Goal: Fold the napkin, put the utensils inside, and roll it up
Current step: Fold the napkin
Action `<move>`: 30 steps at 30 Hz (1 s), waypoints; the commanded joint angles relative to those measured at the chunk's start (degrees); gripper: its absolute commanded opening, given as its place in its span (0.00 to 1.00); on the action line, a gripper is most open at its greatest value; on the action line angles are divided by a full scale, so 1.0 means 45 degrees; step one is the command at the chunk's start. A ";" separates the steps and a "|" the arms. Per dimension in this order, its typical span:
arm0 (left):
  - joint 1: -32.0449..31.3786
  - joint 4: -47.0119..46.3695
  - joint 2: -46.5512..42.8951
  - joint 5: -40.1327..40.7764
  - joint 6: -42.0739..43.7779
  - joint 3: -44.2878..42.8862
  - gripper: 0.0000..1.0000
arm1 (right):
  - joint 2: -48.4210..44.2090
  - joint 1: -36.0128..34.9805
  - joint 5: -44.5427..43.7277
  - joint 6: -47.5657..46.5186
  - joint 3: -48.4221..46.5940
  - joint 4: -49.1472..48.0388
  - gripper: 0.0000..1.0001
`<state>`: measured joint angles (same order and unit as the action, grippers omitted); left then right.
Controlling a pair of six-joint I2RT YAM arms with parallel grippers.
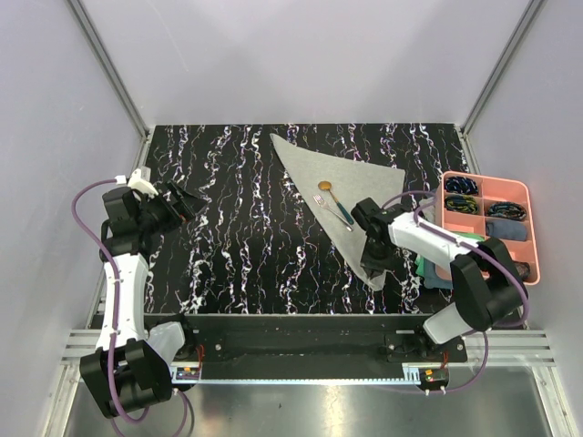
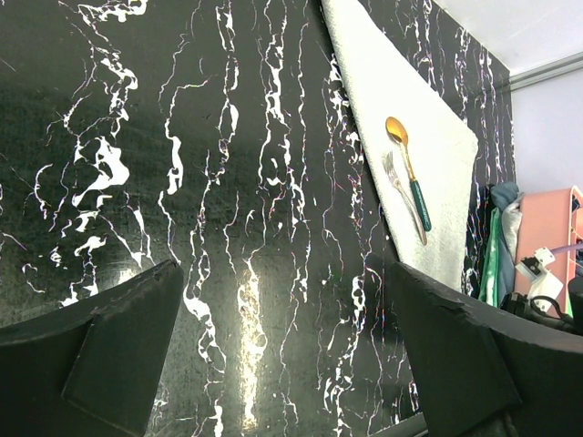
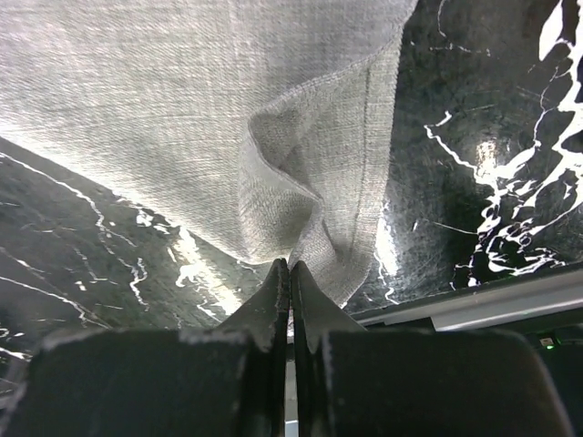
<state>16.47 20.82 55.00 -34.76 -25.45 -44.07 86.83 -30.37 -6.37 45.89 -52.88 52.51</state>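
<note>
The napkin [image 1: 351,177], light grey-green, lies as a triangle on the black marbled table, one point toward the near edge. On it rest the utensils, side by side: a gold spoon [image 1: 327,188] with a teal handle and a fork [image 1: 322,202]. My right gripper [image 1: 374,267] is shut on the napkin's near corner; in the right wrist view the cloth [image 3: 182,109] bunches into a raised fold right at the gripper [image 3: 290,266]. My left gripper [image 1: 187,200] hovers open and holds nothing over the table's left side. Its wrist view [image 2: 287,337] shows the napkin [image 2: 401,82], spoon [image 2: 397,132] and fork [image 2: 401,187] far ahead.
A pink compartment tray [image 1: 536,237] with small dark items stands at the right edge. Dark green and teal folded cloths [image 1: 437,269] lie between it and the right arm. The table's metal front rail [image 3: 510,296] runs just in front of the pinched corner.
</note>
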 commanded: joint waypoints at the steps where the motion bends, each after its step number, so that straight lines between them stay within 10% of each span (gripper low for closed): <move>1: -0.0027 -0.0720 0.0003 -0.0439 -0.0066 -0.0010 0.99 | -0.0971 -0.0087 0.0126 0.0075 0.0734 0.0674 0.00; 5: -0.0027 -0.0739 0.0004 -0.0420 -0.0086 0.0009 0.99 | -0.1676 -0.0145 0.0595 0.0330 0.1497 0.1511 0.05; 10: -0.0047 -0.0740 0.0004 -0.0458 -0.0105 0.0029 0.99 | -0.3102 -0.0419 -0.0085 0.0760 0.0797 0.2606 0.40; 30: -0.0046 -0.0759 -0.0016 -0.0439 -0.0086 0.0048 0.99 | 0.0452 -0.2782 -0.1495 0.0409 -0.0474 0.1710 0.42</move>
<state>16.43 19.84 55.00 -35.00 -25.54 -44.07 89.97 -41.98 -9.91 47.40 -52.21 60.66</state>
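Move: The napkin's near corner is already gathered at the right hand's shut fingertips, about 1 cm below the hand point, with the cloth buckled just ahead and the table's front edge roughly 11 cm behind. On the napkin, about 3 cm lower than this hand, the fork lies some 19 cm ahead and 12 cm left, the spoon about 22 cm ahead and 11 cm left. From the left hand, that corner is about 11 cm back, 52 cm right and 18 cm lower. Still pinching the napkin's near corner, the right hand draws it back about 5 cm and a little right, towards the table's front edge, then its fingers part to not quite half open and let go. It rises some 3 cm, drifts about 2 cm left and sinks again over the corner, fingers open, twisting about 10 degrees counter-clockwise. ##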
